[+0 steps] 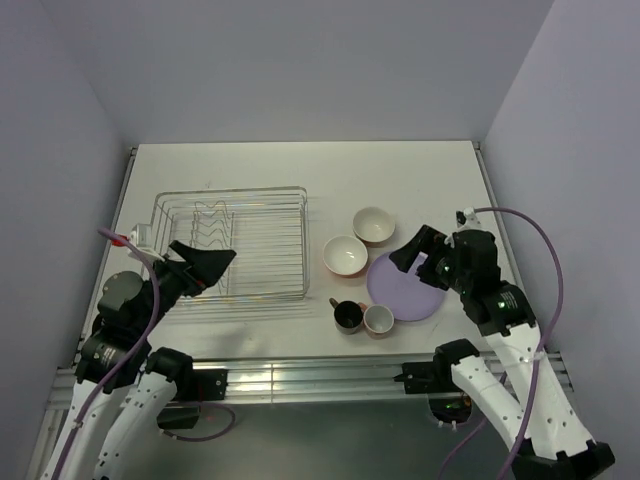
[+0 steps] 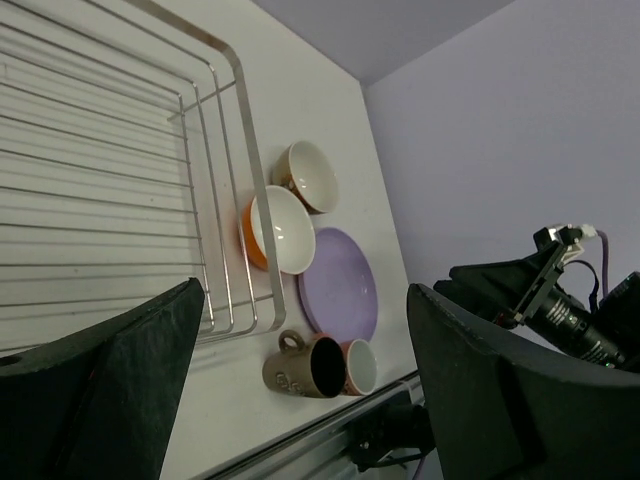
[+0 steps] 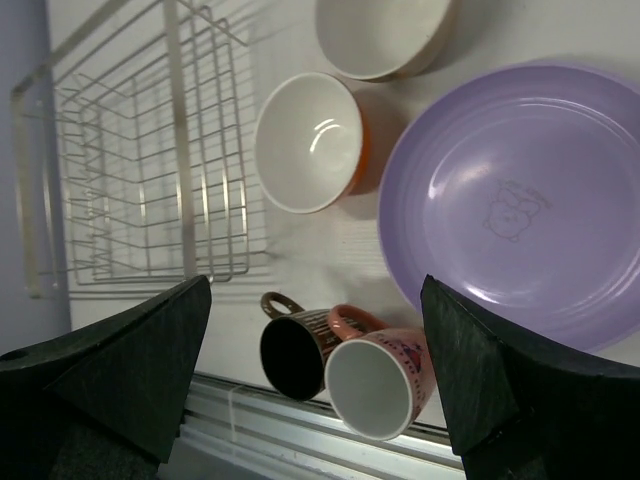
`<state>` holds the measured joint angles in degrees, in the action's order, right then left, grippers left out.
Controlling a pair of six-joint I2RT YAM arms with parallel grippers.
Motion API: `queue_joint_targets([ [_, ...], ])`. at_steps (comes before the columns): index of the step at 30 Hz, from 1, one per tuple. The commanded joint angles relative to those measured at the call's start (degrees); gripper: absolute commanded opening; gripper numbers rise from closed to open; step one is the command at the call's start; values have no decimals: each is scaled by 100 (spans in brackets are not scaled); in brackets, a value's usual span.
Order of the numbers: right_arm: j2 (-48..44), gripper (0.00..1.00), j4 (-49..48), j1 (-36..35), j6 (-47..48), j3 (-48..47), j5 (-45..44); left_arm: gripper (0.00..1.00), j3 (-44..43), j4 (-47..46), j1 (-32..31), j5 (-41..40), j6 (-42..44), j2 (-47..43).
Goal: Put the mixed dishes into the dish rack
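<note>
The dish rack point(image 1: 232, 246) is a silvery wire basket at the left, with no dishes in it. To its right on the table stand the orange bowl point(image 1: 345, 256), the beige bowl point(image 1: 373, 225) and the lilac plate point(image 1: 405, 285). The dark cup point(image 1: 348, 316) and pink cup point(image 1: 379, 320) touch each other near the front edge. My left gripper point(image 1: 212, 268) is open and empty over the rack's front left part. My right gripper point(image 1: 408, 262) is open and empty above the plate's back part. The right wrist view shows the plate point(image 3: 520, 200), orange bowl point(image 3: 308, 142), dark cup point(image 3: 298, 355) and pink cup point(image 3: 378, 385) below.
The table's metal front rail point(image 1: 300, 378) runs just in front of the cups. Lilac walls close in the table on three sides. The left wrist view shows the rack's rim point(image 2: 255, 190), the bowls point(image 2: 282, 228), the plate point(image 2: 342, 282) and my right arm point(image 2: 570, 310) beyond.
</note>
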<state>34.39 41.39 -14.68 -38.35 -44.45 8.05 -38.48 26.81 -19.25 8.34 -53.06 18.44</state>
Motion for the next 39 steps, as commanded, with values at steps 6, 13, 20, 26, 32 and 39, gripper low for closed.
queue_joint_targets([
  [6, 1297, 93, -271, -158, 310, -837, -796, 89, -291, 114, 26, 89, 357, 274],
  [13, 3177, 85, -473, -150, 135, -1662, -1209, 88, -652, 272, 26, 107, 542, 529],
  [20, 4680, 82, -579, -149, 178, -2437, -1508, 87, -951, 500, 26, 80, 779, 942],
  [26, 5481, 82, -640, -149, 135, -2797, -1631, 87, -1021, 484, 26, 133, 867, 1136],
  [32, 5973, 76, -702, -114, 161, -2894, -1746, 87, -942, 439, 26, 177, 920, 1180],
  [39, 6263, 70, -869, -79, 222, -2780, -1886, 87, -907, 466, 26, 168, 973, 1267],
])
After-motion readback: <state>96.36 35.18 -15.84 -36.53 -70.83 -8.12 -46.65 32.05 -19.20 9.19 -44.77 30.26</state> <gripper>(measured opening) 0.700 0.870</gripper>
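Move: The far bowl lies about 20 cm ahead of the right hand, some 5 cm to its left and 18 cm below. The near bowl stands roughly 10 cm nearer than that bowl and 9 cm farther left; the purple plate's middle is about 2 cm ahead of the right hand and 4 cm to its right, both also on the table. From the left hand the far bowl is some 28 cm ahead, 43 cm to the right and 25 cm below. The right hand reaches forward about 17 cm, away from above the plate and towards the right-hand rim of the far bowl, sinking some 12 cm as it goes, with the last stretch mostly straight down. Meanwhile the wrist tips the fingers about 25 degrees further downward and rolls its left side down by some 20, and the open fingers narrow by about a quarter, coming close to the rim with no contact to be seen. ##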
